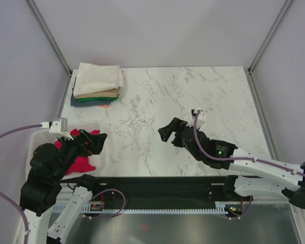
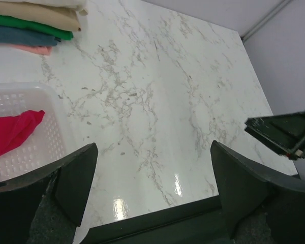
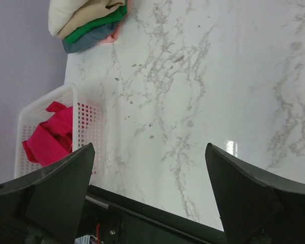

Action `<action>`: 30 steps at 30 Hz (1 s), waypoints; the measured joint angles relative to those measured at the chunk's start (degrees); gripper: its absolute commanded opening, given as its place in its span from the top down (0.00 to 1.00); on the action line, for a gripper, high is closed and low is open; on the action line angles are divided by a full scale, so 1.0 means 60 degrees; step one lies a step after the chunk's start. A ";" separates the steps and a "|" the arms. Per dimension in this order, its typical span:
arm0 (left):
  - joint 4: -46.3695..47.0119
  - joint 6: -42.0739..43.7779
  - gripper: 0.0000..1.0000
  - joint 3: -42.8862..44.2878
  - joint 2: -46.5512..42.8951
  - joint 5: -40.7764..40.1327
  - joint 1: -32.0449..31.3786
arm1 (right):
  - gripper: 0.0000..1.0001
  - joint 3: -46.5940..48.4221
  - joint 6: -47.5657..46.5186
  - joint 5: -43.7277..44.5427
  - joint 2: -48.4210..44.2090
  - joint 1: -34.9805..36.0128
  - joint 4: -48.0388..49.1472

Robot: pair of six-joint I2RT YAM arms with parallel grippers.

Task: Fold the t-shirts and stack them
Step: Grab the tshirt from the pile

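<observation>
Several folded t-shirts [image 1: 96, 85], cream on top, then tan, green and dark blue, lie stacked at the table's back left corner; the stack also shows in the left wrist view [image 2: 30, 23] and the right wrist view [image 3: 86, 20]. A crimson-red t-shirt [image 1: 80, 162] lies crumpled in the white basket [image 1: 35, 133] at the near left. My left gripper [image 1: 94, 138] hovers over the basket's right side, open and empty [image 2: 152, 147]. My right gripper [image 1: 170, 129] hangs above the middle of the table, open and empty [image 3: 148, 147].
The marble table [image 1: 193, 101] is walled on the left, right and back. The perforated basket [image 3: 89, 127] stands against the left wall near the front edge. A black rail [image 1: 168, 183] runs along the near edge. A pink cloth edge peeks from under the stack.
</observation>
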 measured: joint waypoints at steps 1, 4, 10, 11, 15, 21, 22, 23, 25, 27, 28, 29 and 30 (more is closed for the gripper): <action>0.0055 -0.0004 0.00 -0.0007 -0.0015 -0.0211 -0.0007 | 0.02 -0.0237 -0.0004 0.0142 -0.0433 0.0004 -0.0208; 0.0350 -0.0022 0.00 -0.0219 -0.0288 -0.1071 -0.0011 | 0.02 -0.0958 0.0018 0.0379 -0.1381 0.0000 -0.0685; 0.1268 -0.0018 0.01 -0.1741 -0.1741 -0.2455 -0.0018 | 0.02 -0.2113 0.0164 0.0433 -0.2597 0.0004 -0.1486; 0.1209 -0.0015 0.01 -0.1781 -0.1574 -0.2699 -0.0022 | 0.02 -0.2171 0.0175 0.0426 -0.2670 0.0004 -0.1581; 0.0426 -0.0204 0.00 -0.0605 0.1490 -0.3901 -0.0018 | 0.02 -0.2189 0.0175 0.0364 -0.2619 0.0004 -0.1701; -0.0058 -0.0729 0.01 -0.0368 0.5322 -0.4309 0.1242 | 0.02 -0.2189 0.0157 0.0047 -0.2255 0.0004 -0.1759; -0.0080 -0.0721 0.03 -0.0586 0.5384 -0.4098 0.1869 | 0.02 -0.2189 0.0142 -0.0047 -0.2218 0.0004 -0.1763; -0.0091 -0.0725 0.03 -0.0805 0.5380 -0.3781 0.2787 | 0.02 -0.2189 0.0135 -0.0127 -0.2208 0.0004 -0.1763; -0.0091 -0.0736 0.03 -0.1056 0.5373 -0.3610 0.4003 | 0.02 -0.2189 0.0095 -0.0273 -0.2208 0.0004 -0.1763; -0.0036 -0.0761 0.03 -0.1249 0.5377 -0.3552 0.4575 | 0.02 -0.2222 0.0069 -0.0346 -0.2233 0.0004 -0.1759; 0.0062 -0.0772 0.03 -0.1377 0.5377 -0.3501 0.4699 | 0.02 -0.2259 0.0069 -0.0368 -0.2262 0.0004 -0.1759; 0.0149 -0.0805 0.03 -0.1504 0.5384 -0.3395 0.4874 | 0.02 -0.2313 0.0066 -0.0393 -0.2299 0.0004 -0.1759; 0.0251 -0.0856 0.03 -0.1628 0.5402 -0.3315 0.5060 | 0.02 -0.2357 0.0062 -0.0415 -0.2320 0.0004 -0.1767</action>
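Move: The red t-shirt in the white basket lies about 20 cm to the left of the left hand, some 9 cm ahead and 27 cm below. The basket's middle is some 22 cm left and 9 cm ahead of that hand; the folded stack stands about 42 cm ahead and 14 cm left. From the right hand the red t-shirt is roughly 48 cm left, 2 cm ahead and 19 cm below. Open left hand swings down and left, about 15 cm each, and forward over the basket; right sinks rightwards. ##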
